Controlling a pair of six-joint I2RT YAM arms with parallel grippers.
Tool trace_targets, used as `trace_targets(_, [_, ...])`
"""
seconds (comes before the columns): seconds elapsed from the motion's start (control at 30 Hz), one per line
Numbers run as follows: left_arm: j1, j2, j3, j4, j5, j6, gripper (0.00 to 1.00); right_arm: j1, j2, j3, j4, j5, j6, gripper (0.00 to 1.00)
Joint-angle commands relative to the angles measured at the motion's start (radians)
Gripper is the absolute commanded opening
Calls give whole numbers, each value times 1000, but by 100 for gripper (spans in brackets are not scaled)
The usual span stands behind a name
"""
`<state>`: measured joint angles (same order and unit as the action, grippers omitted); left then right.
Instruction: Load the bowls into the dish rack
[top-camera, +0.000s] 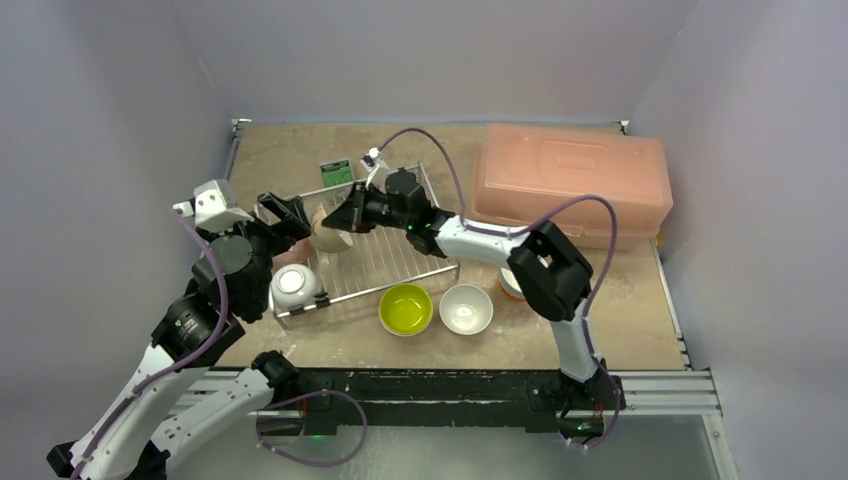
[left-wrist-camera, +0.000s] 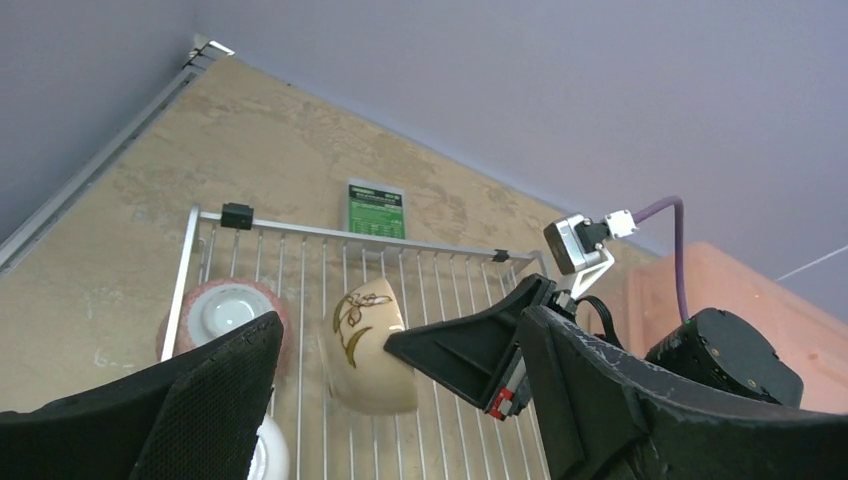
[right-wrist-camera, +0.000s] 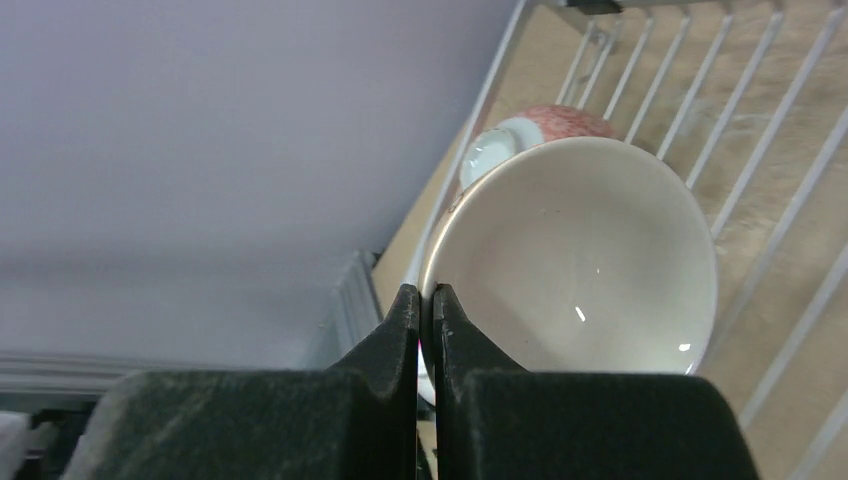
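Note:
The silver wire dish rack (top-camera: 385, 255) lies mid-table. My right gripper (top-camera: 343, 218) is shut on the rim of a beige bowl (top-camera: 327, 236) and holds it tilted on edge over the rack's left part. In the right wrist view its jaws (right-wrist-camera: 427, 296) pinch the rim of the bowl (right-wrist-camera: 590, 260). In the left wrist view the bowl (left-wrist-camera: 368, 352) shows a flower motif. My left gripper (top-camera: 290, 218) is open and empty just left of it. An upside-down orange bowl (left-wrist-camera: 224, 311) and a white bowl (top-camera: 293, 285) sit in the rack. Lime-green (top-camera: 406, 308) and white (top-camera: 466, 309) bowls stand on the table.
A pink translucent box (top-camera: 570, 180) stands at the back right. A green card (top-camera: 336, 172) lies behind the rack. Another orange bowl (top-camera: 509, 286) is partly hidden behind my right arm. Grey walls close in on three sides.

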<state>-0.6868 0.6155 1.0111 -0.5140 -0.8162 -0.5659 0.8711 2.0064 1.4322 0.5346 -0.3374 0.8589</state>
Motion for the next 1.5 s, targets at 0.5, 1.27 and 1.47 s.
trace_targets(0.5, [2,-120,-104,68,-89,-3,89,-33,234,242,448,-181,404,0])
trace_targets(1.27, [2,-66,-113,66,-93,-21,89,-130,327,120,517,-126,614,0])
trace_targets(1.47, [2,-52,-113,66,-91,-21,89,-152,326,96,427,-119,616,4])
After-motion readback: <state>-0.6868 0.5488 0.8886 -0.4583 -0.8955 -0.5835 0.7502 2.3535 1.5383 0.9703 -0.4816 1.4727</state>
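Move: The cream bowl is already pinched at its rim in the right hand; the rack slot for it lies about 4 cm ahead, 3 cm left and 8 cm below. The pink bowl in the rack sits about 9 cm left of that hand, level with it front to back; the white bowl is 8 cm left and 11 cm back, both some 8 cm lower. From the left hand the slot is roughly 12 cm ahead, 4 cm right and 20 cm below. Leftward first, the right hand carries the cream bowl about 4.5 cm towards the pink bowl, then reverses, easing back right while going forward and down into the slot, ending some 6 cm forward and 4 cm lower. The wrist rolls about 30 degrees, forward side down, and the fingers stay shut on the rim. The open, empty left hand shifts a little left and back, partly returns and sinks about 2.5 cm. ##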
